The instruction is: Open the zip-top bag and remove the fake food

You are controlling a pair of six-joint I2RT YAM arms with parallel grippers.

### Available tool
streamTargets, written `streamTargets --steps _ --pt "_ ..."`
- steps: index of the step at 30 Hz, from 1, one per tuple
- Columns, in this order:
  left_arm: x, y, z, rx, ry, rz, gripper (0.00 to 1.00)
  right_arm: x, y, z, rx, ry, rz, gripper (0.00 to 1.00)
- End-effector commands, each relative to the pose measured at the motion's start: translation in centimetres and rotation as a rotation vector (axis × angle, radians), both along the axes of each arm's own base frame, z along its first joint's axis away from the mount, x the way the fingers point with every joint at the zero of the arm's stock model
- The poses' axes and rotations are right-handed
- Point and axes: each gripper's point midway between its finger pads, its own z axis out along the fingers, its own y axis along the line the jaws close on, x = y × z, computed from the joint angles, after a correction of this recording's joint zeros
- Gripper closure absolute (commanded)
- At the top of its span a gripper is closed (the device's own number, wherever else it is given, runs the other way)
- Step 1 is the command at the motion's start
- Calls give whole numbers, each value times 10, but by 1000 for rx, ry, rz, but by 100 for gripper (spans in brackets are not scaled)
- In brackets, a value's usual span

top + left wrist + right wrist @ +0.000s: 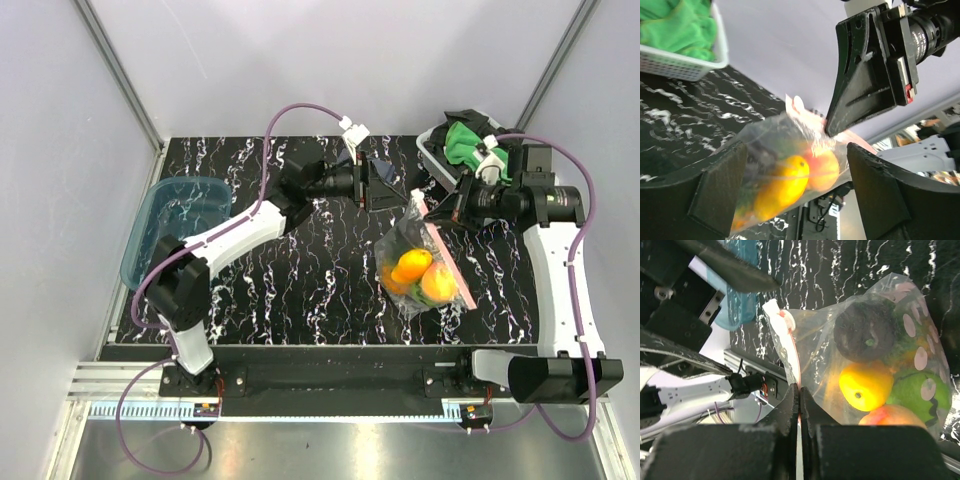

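Observation:
The zip-top bag (pixel 420 262) is clear, with a pinkish zip strip (pixel 790 340) along its mouth. My right gripper (pixel 437 212) is shut on that strip (pixel 799 407) and holds the bag up by its mouth. Inside lies the fake food: a yellow-orange piece (pixel 866 385), a dark round piece (pixel 865 332), a green piece (pixel 915 395) and a peach-coloured piece (pixel 890 417). My left gripper (pixel 392 188) stands open just left of the bag's top, apart from it. In the left wrist view the bag (pixel 785 175) shows beyond that open gripper (pixel 797 195).
A translucent blue tub (pixel 175 225) stands at the table's left edge. A white basket (pixel 432 158) holding green cloths (pixel 680 25) sits at the back right, behind the right gripper. White walls close in the back and both sides.

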Motion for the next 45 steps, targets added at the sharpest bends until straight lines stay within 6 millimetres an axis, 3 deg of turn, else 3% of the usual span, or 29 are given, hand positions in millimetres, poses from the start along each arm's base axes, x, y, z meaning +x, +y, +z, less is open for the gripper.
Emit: streamTargets --steps 1,5,9,19,24,28,32,33,35,39,45 --pt "-17 -8 53 -162 -127 -150 20 -10 9 19 15 -75 60 100" --pt "-25 -10 54 -220 -92 -224 24 -13 19 25 -10 -108 116 100" --pt "-29 -11 56 -262 -96 -280 36 -14 22 26 -34 -124 137 100" --pt "-35 -7 34 -169 -116 -290 48 -21 27 21 -28 -117 164 100" --pt "-42 -1 20 -127 -101 -300 49 -20 29 23 -16 -120 169 100" --pt "-40 -1 10 -86 -97 -305 60 -19 31 25 -10 -123 175 100" --pt "-38 -1 17 -101 -110 -305 77 -21 33 25 11 -117 185 100" --pt "-38 -1 20 -105 -111 -308 90 -22 33 25 9 -117 182 100" --pt "-38 -2 21 -102 -106 -312 100 -22 31 23 -1 -112 175 100" --pt "-40 1 25 -102 -109 -303 100 -17 34 23 22 -84 171 70" --pt "-43 4 28 -90 -112 -285 100 5 42 34 62 -106 180 57"
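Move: Between the two hands stands the bag's slider corner, roughly 4 cm to the left hand's right, 2 cm back and 3 cm below it; inside the bag the mango lies about 13 cm back, 6 cm right and 14 cm below that hand, the peach some 15 cm back, 12 cm right and 15 cm below. From the right hand, still pinching the zip edge, the left fingers are about 7 cm left, 4 cm ahead and 4 cm higher, the slider corner 3 cm left, 2 cm ahead, 1 cm up. Bringing the pinched zip edge about 3 cm left and slightly back, the right hand feeds the bag to the left hand, then holds still. The left hand, rising a little first, comes back some 3 cm and sinks to just below its starting height, turning about 15 degrees clockwise, and nearly shuts on the film beside the slider; meanwhile the right fingers open and let go. ##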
